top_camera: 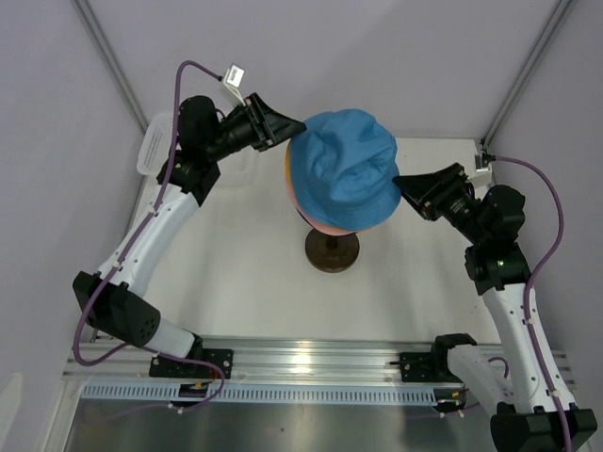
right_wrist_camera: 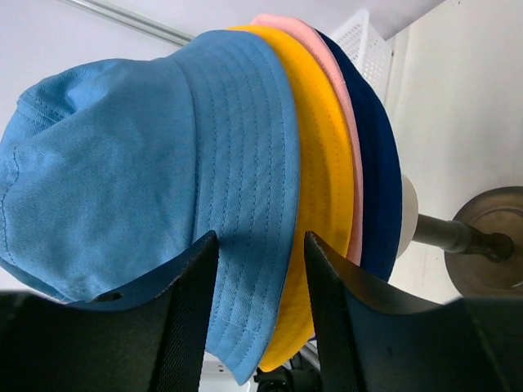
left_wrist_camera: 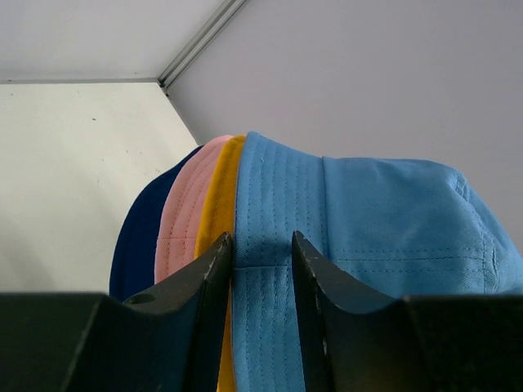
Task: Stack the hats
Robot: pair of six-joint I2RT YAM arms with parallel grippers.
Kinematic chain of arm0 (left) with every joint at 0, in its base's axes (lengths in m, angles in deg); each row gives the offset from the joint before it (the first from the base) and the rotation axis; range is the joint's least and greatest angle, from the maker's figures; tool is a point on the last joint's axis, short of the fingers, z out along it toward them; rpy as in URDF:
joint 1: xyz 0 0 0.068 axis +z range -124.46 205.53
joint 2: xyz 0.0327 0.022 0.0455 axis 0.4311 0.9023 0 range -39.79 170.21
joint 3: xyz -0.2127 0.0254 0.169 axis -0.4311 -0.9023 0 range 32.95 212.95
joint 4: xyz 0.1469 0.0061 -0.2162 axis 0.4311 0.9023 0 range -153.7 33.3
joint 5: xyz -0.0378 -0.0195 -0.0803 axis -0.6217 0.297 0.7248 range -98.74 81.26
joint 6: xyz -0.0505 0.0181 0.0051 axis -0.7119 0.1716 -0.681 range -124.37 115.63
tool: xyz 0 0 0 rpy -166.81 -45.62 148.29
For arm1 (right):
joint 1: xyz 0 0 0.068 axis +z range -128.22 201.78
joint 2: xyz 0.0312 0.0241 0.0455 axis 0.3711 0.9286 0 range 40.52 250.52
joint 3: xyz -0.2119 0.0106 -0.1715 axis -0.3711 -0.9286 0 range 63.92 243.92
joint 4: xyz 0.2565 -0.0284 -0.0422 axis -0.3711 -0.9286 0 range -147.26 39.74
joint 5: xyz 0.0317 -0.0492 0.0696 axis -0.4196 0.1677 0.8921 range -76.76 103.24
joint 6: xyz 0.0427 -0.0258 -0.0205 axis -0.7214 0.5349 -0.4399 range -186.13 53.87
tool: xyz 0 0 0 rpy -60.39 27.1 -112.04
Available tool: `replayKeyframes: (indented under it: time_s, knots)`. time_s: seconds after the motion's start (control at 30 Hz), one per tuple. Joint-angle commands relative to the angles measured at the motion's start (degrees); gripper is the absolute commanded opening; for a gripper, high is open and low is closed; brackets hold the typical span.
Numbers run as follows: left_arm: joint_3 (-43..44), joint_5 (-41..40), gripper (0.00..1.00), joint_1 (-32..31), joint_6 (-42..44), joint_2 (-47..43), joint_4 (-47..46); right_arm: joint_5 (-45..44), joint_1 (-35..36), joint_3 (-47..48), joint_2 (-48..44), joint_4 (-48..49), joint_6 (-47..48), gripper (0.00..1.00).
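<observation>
Four hats sit nested on the mannequin head, the light blue hat (top_camera: 341, 174) outermost. In the left wrist view the brims fan out sideways: dark blue (left_wrist_camera: 139, 237), pink (left_wrist_camera: 184, 204), yellow-orange (left_wrist_camera: 219, 196), light blue (left_wrist_camera: 384, 220). My left gripper (top_camera: 294, 132) (left_wrist_camera: 260, 237) is at the stack's far-left side, jaws partly apart with the flat light blue brim lying between them. My right gripper (top_camera: 399, 182) (right_wrist_camera: 261, 237) is at the stack's right side, jaws apart around the light blue (right_wrist_camera: 122, 163) and yellow-orange (right_wrist_camera: 319, 163) brim edges, with slack on either side.
The mannequin head (right_wrist_camera: 409, 212) stands on a dark round stand (top_camera: 332, 250) (right_wrist_camera: 490, 237) at the table's middle. A white mesh basket (top_camera: 155, 141) (right_wrist_camera: 364, 41) sits at the far left edge. Grey walls close in the back and sides.
</observation>
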Motion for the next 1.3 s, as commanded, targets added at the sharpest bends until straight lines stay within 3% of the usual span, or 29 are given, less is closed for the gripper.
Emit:
replayKeyframes:
  time_s: [0.0,0.13,0.2,0.3,0.37,0.57,0.77,1.27]
  knots:
    - [1.4,1.7,0.38,0.2,-2.3,-0.1,-3.2,-0.6,0.4,0.8,0.1,2.7,-0.4,0.48]
    - [1.0,2.0,0.32,-0.1,-2.6,0.1,-3.2,-0.8,0.6,0.8,0.0,2.7,-0.1,0.35]
    - [0.7,2.0,0.28,-0.3,-2.3,-0.1,-3.2,-0.9,0.6,0.8,0.3,2.7,0.3,0.22]
    - [-0.6,1.2,0.12,-0.8,-1.4,-0.8,-2.8,-1.5,0.5,1.5,1.1,1.8,2.0,0.07]
    - [-1.4,-0.1,0.09,-1.2,-0.7,-1.8,-1.7,-2.4,0.6,3.4,1.8,0.7,3.2,0.01]
    - [-8.2,-7.3,0.01,-1.5,1.7,-6.3,0.0,-4.1,0.5,8.9,6.3,-3.0,9.0,0.0]
    - [-15.2,-15.8,0.01,-1.5,3.4,-11.9,1.1,-3.5,0.6,9.6,11.3,-0.1,9.8,0.0]
    - [-22.0,-17.7,0.01,-2.3,3.7,-14.0,3.1,-3.9,2.1,9.5,15.9,-0.6,14.4,0.0]
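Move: The blue hat's brim edge already lies between each hand's open fingers. The hat's middle is about 6 cm back, 9 right and 4 below the left hand, and 3 cm ahead, 11 left and 2 above the right. The yellow hat nests some 2 cm under the blue one and 1 cm to its left; the stand's round base is roughly 24 cm straight below the blue hat's middle. Nearly still at first, both hands close and pinch the blue brim from either side. Then, keeping hold, the left draws it down about 4 cm, left and slightly back, turning some 15 degrees counter-clockwise, while the right pushes about 6 cm forward, rolling its left side about 10 degrees lower. ##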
